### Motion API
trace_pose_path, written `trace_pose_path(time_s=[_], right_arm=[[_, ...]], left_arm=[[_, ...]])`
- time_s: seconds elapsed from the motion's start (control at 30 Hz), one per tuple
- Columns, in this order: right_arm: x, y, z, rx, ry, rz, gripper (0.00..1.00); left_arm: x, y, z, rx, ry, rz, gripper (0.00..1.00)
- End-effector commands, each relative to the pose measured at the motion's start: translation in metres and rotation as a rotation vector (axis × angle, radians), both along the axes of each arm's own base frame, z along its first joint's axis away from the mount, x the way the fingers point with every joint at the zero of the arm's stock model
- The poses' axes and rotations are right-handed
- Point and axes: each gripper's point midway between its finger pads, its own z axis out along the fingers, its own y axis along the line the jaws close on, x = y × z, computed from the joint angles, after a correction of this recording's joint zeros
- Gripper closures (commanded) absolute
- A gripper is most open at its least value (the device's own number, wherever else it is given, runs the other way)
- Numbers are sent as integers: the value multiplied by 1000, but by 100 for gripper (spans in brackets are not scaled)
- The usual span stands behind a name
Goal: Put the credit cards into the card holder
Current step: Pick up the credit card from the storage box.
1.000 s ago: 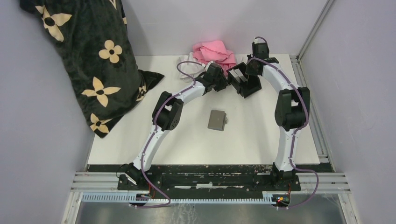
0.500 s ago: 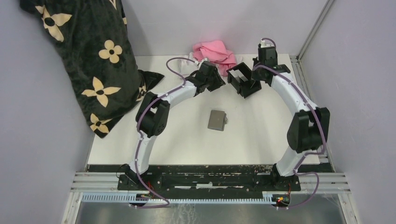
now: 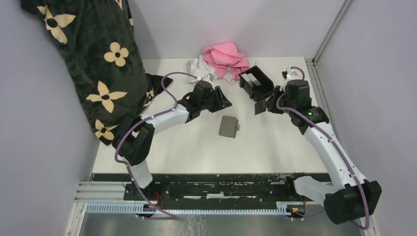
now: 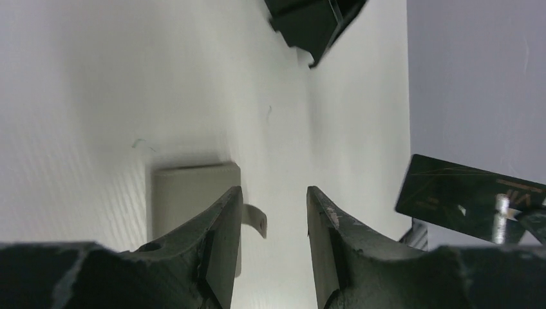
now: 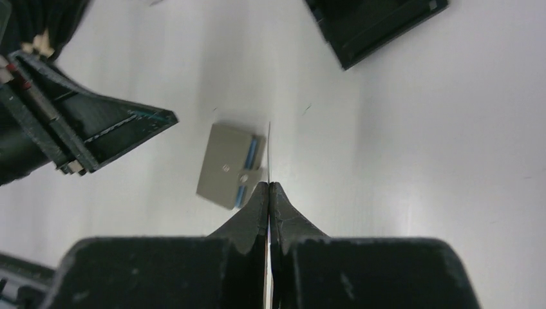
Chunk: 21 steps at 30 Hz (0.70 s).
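Observation:
The black open-topped box stands at the back of the white table, also seen in the left wrist view (image 4: 315, 22) and the right wrist view (image 5: 380, 26). My right gripper (image 3: 268, 105) hangs just in front and to the right of it. It is shut on a thin credit card, seen edge-on (image 5: 268, 151) between the fingers and as a dark rectangle (image 4: 470, 199) from the left wrist. My left gripper (image 3: 223, 102) (image 4: 273, 193) hovers open and empty above the far edge of a closed grey card holder.
The grey card holder shows a blue edge and a snap tab. A pink cloth (image 3: 226, 56) and a white cloth (image 3: 199, 69) lie at the back. A black flower-print cushion (image 3: 93, 54) leans on the left wall. A metal frame post runs along the right side.
Both arms have drawn back toward the near side. The right gripper carried the card from inside the black box to its front right. The left gripper moved left and opened slightly.

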Motion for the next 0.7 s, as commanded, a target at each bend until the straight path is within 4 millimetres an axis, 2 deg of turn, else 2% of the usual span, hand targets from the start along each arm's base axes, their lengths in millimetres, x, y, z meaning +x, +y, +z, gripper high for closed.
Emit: trace_pose_path(time_s=[0.0, 0.13, 0.27, 0.5, 0.67], right_arm=[[-30, 40, 7, 184, -11, 145, 99], [-56, 52, -3, 252, 11, 210, 99], [-71, 59, -17, 304, 39, 251, 99], [-80, 75, -25, 411, 52, 310, 99], [-85, 81, -32, 454, 67, 333, 99]], left_arm=[[-31, -24, 51, -146, -179, -239, 51], [-59, -36, 60, -176, -227, -427, 50], [-80, -39, 65, -193, -260, -569, 49], [-108, -43, 59, -222, -231, -767, 46], [-118, -42, 46, -212, -195, -844, 46]])
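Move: My right hand already holds the black credit card, which lies about 12 cm to the right of my open left fingers, 4 cm back and some 6 cm above them. From my right hand, those left fingers are roughly 15 cm left, 5 cm ahead and 9 cm lower. The card holder lies about 3 cm back from my left hand and 12 cm below it; the storage box stands 15 cm ahead of that hand, 13 cm right and 9 cm below. I bring my two hands together for a handover. My left hand draws back about 11 cm, edging right and slightly up, and swings some 40 degrees clockwise so its still-open fingers face the card. My right hand keeps its pinch and carries the card back and left, sinking as it goes, while it rolls left side up and turns a little counter-clockwise. ##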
